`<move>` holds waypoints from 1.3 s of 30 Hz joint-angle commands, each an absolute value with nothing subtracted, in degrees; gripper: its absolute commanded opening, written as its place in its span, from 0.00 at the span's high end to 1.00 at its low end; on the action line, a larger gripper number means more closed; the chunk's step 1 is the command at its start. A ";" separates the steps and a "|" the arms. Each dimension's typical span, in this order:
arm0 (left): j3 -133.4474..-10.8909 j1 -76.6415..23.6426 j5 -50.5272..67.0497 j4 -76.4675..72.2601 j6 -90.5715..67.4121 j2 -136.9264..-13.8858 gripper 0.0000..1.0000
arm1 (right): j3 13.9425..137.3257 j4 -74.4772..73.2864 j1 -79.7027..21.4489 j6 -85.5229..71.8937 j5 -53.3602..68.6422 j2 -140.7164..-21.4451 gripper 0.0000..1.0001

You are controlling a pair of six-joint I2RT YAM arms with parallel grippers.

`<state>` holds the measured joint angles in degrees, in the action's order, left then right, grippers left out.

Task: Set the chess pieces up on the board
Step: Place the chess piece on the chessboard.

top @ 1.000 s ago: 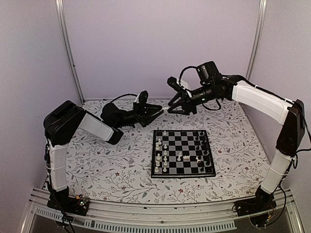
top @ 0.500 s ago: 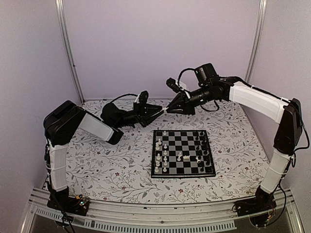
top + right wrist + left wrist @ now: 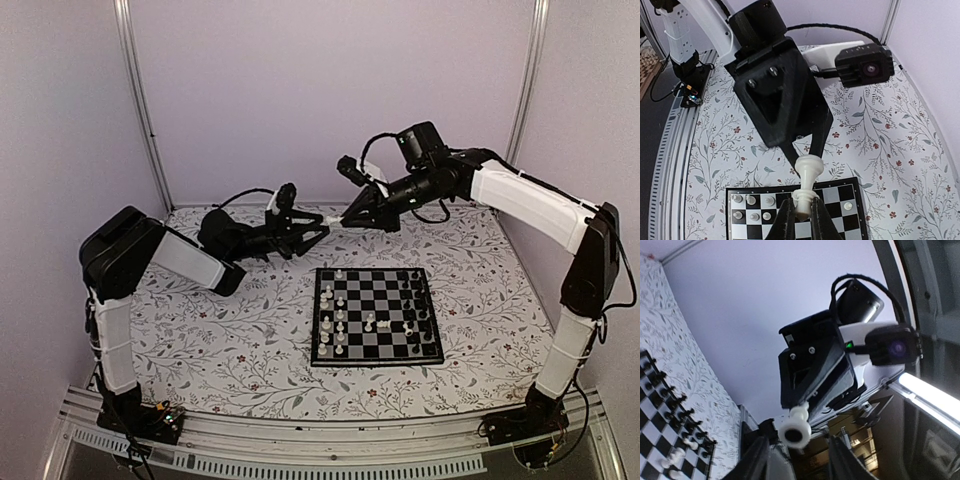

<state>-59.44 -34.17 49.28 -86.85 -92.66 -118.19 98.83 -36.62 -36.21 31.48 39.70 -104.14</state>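
Observation:
A white chess piece (image 3: 336, 221) hangs in the air over the far side of the table, between both grippers. My right gripper (image 3: 801, 207) is shut on its head end, with the piece (image 3: 809, 186) sticking out toward the left gripper (image 3: 807, 152). In the left wrist view the piece's round base (image 3: 796, 429) sits between the fingers of my left gripper (image 3: 799, 449), which stand apart from it, open. The board (image 3: 375, 340) lies on the table below, with white chess pieces (image 3: 333, 318) along its left columns and black ones (image 3: 416, 298) along its right.
A few white pieces (image 3: 383, 324) stand or lie near the board's middle. The floral table surface (image 3: 230, 340) stretches around the board. Metal frame posts (image 3: 140, 100) and pale walls enclose the cell; a rail runs along the near edge (image 3: 320, 440).
The right gripper has closed on the white piece while the left gripper's fingers have spread off it. Both grippers have shifted slightly left.

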 commanded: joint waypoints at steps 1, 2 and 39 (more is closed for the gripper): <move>-57.72 -28.22 54.73 -78.54 -76.87 -107.34 0.47 | 106.99 -46.59 -35.93 37.51 32.19 -106.14 0.94; -58.04 -27.09 55.39 -70.65 -71.01 -104.75 0.46 | 108.36 -48.62 -36.13 38.65 30.70 -106.63 0.94; -60.63 -20.26 0.77 -3.87 -13.01 -81.30 0.05 | 125.45 -72.48 -48.94 49.27 15.19 -134.13 0.92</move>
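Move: Below the right hand, which already grips the white chess piece, the empty back-rank square d lies some 24 cm down, about 3 cm back and 4 cm to the left. The white piece on e stands roughly 3 cm farther out than that square, the one on c about 3 cm nearer the base, and a pawn 3 cm to the square's right. From the left hand, its fingers already loosened, the square lies about 23 cm down, 3 cm back and 1 cm to the right. Keeping its grip on the piece's head end, the right hand lifts a couple of centimetres, then sinks towards the board to finish about 17 cm lower and 3 cm back, swinging its fingers from leftward to nearly straight down. The left hand opens wide and clears off some 20 cm left and 10 forward, arching up about 12 cm and down again while turning to point forward. ##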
